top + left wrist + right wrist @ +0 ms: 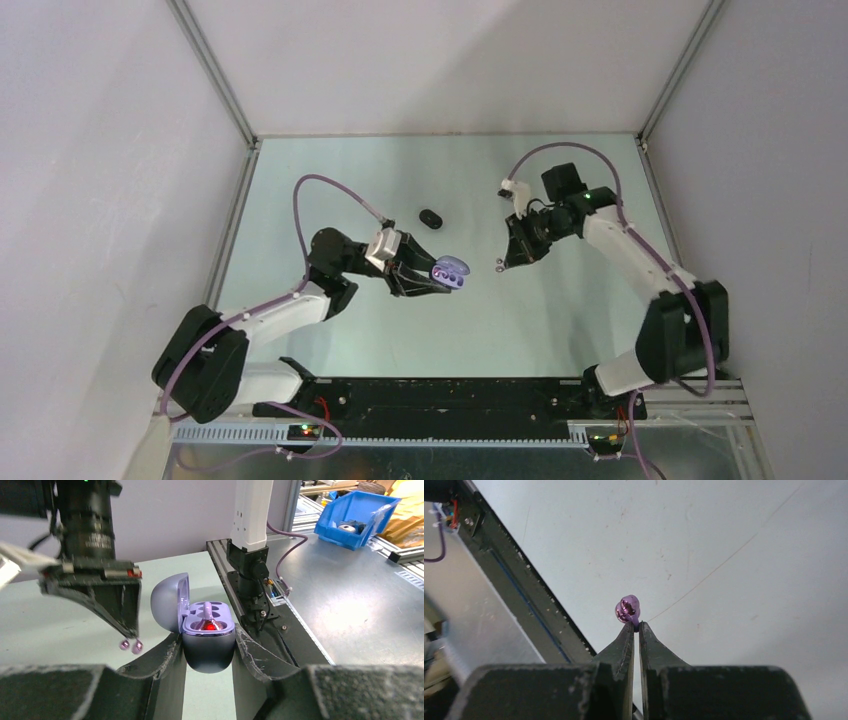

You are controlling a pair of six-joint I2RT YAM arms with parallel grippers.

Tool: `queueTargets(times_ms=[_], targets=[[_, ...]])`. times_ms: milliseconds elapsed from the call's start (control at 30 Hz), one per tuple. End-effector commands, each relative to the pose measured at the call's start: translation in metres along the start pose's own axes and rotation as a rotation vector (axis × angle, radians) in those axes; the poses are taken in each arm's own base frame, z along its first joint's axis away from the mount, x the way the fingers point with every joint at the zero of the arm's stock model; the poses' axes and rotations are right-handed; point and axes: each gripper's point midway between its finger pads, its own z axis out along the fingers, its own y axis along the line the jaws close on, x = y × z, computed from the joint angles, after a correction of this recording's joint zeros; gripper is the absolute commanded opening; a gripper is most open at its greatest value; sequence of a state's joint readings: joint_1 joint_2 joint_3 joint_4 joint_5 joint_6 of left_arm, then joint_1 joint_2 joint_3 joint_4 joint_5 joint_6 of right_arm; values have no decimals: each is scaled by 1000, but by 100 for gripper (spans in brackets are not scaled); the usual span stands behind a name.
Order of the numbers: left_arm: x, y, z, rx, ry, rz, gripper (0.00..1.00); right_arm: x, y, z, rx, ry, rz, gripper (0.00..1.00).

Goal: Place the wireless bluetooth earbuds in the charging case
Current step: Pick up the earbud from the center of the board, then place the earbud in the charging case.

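My left gripper (pixel 440 278) is shut on the lower shell of a pale purple charging case (pixel 451 270), holding it above the table with the lid swung open. In the left wrist view the case (pixel 209 645) sits between both fingers. A red light glows in one socket, with a purple piece standing above it. My right gripper (pixel 500 265) hangs just right of the case, shut on a pale purple earbud (pixel 627 608) pinched at its very tips (pixel 636 625). The left wrist view shows that earbud (pixel 130 645) hanging left of the open case, apart from it.
A small black oval case (pixel 430 217) lies on the table behind the left gripper. The black base rail (pixel 450 395) runs along the near edge. A blue bin (pixel 357 517) sits on the bench beyond the table. White walls enclose the table on three sides.
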State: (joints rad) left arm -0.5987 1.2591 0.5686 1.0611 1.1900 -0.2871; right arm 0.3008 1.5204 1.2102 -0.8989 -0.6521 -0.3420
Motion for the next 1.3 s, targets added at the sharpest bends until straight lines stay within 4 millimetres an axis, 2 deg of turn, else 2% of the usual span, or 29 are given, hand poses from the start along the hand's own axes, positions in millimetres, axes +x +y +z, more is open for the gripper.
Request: queueTargets(times_ms=[0,200,333,600,767,967,1267], targets=[[-3,-3,8,36,-6,41,4,-22,0,-34,142,-140,-142,8],[11,-2,12,43,17,-2,4,-37,19,-72,226,-272,-270,9],[19,4,14,23,35,-43,4,-44,37,-88,262,-342,-367,10],[41,17,16,-28,103,-90,4,-53,72,-102,307,-420,-536,12],[52,26,15,-60,165,-91,3,-57,85,-112,334,-462,-611,13],[63,26,15,-56,216,-96,3,-55,102,-109,273,-458,-644,13],[67,21,19,-29,255,-95,3,-34,119,-82,160,-360,-707,12]])
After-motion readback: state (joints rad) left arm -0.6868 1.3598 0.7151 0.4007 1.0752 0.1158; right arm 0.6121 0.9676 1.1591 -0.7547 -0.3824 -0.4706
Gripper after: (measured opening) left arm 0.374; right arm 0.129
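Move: The right hand's pinched earbud is bound for the charging case, which lies from that hand about 9 cm back, 10 cm to its left and 12 cm higher. The black case rests on the table roughly 17 cm ahead of the right hand, 14 cm to its left and 13 cm below. From the left hand, already gripping the open charging case, the earbud is some 9 cm ahead, 10 cm to the right and 12 cm below. Still pinching the earbud, the right hand climbs about 14 cm, then draws back and edges left towards the charging case while its down-slanting fingertips swing some 45 degrees forward and up. The left hand keeps its grip on the charging case and lowers it about 7 cm, drifting right towards the earbud and dipping its fingertips some 15 degrees. ##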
